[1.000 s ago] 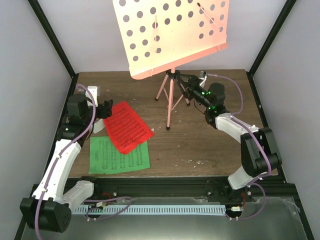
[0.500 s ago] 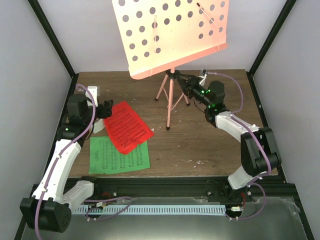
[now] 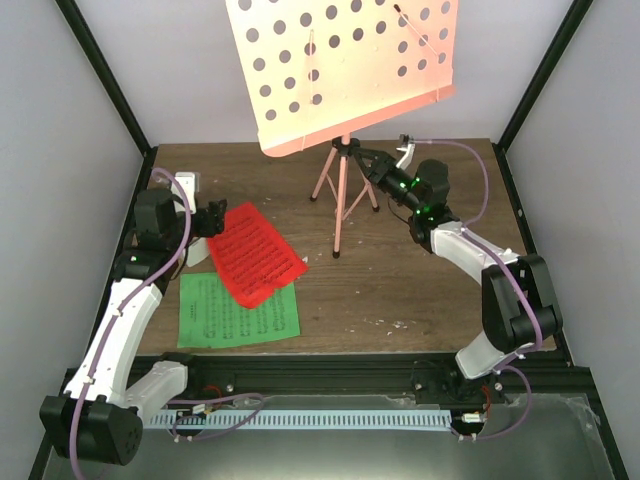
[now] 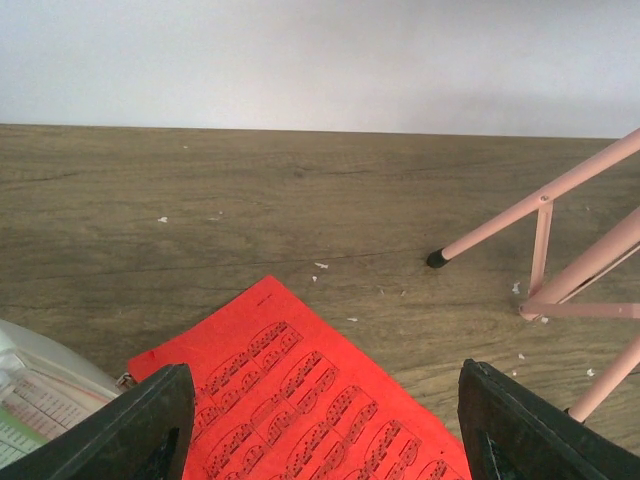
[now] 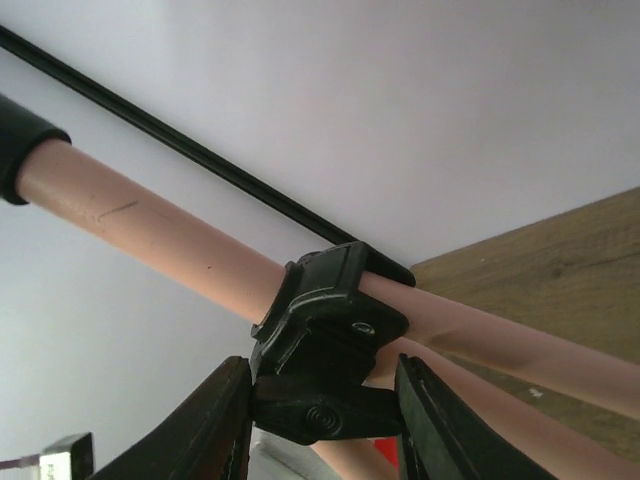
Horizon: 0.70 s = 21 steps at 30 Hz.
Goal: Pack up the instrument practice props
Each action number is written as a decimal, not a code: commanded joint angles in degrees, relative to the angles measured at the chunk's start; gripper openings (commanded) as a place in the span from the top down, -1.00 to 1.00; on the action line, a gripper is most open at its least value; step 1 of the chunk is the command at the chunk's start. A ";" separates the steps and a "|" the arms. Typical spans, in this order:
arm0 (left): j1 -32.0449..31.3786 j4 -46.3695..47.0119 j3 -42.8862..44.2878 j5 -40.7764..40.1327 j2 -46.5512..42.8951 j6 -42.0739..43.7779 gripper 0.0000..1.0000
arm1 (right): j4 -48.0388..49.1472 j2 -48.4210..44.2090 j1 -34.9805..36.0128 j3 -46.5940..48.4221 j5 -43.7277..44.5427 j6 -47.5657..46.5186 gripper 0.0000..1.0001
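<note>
The pink music stand [image 3: 345, 70] stands at the back on its tripod legs [image 3: 340, 210]. My right gripper [image 3: 370, 165] is shut on the black clamp [image 5: 330, 340] where the pink tube [image 5: 150, 230] meets the legs, a finger on each side of its lever. A red sheet-music page [image 3: 255, 255] lies partly over a green one [image 3: 235, 315] at the left. My left gripper [image 3: 215, 222] hovers open over the red page [image 4: 300, 390], touching nothing. The white metronome [image 3: 187, 184] with its clear cover [image 4: 40, 385] sits just beside the left gripper.
The stand's wide desk overhangs the back of the wooden table [image 3: 420, 290]. Pink tripod legs [image 4: 560, 250] spread to the right of my left gripper. Black frame posts [image 3: 540, 80] and white walls close in the sides.
My right gripper has closed from wider apart onto the stand's black clamp and shifted slightly toward the back. The left arm and the pages have not moved.
</note>
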 commanded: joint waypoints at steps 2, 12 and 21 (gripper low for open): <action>-0.11 0.86 -0.44 0.36 0.16 -0.07 -0.45 | -3.10 0.07 -0.18 2.54 2.51 -9.95 0.57; -0.15 0.68 -0.44 0.16 0.46 0.00 -0.45 | -0.51 -2.17 -0.21 0.78 0.85 0.28 -0.40; -0.11 0.68 -0.42 0.27 0.29 0.03 -0.45 | -2.75 -2.45 -0.32 0.64 2.74 11.52 -0.50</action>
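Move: Between the right fingers, right at the hand point, the black clamp knob of the pink stand is already pinched. From that hand, the stand's near tripod foot is about 9 cm back, 5 cm left and 30 cm down on the table. The red sheet's middle lies roughly 28 cm left, 9 cm back and 30 cm below. From the idle left hand the knob is some 30 cm right, 10 cm ahead and 3 cm up. Giving the pinched stand knob one last small twist of about 5 degrees, counter-clockwise as seen from behind the hand, the right hand then opens its fingers wide and lets go. It stays around the knob, rolls back clockwise by some 10 degrees and eases up about 1 cm. ##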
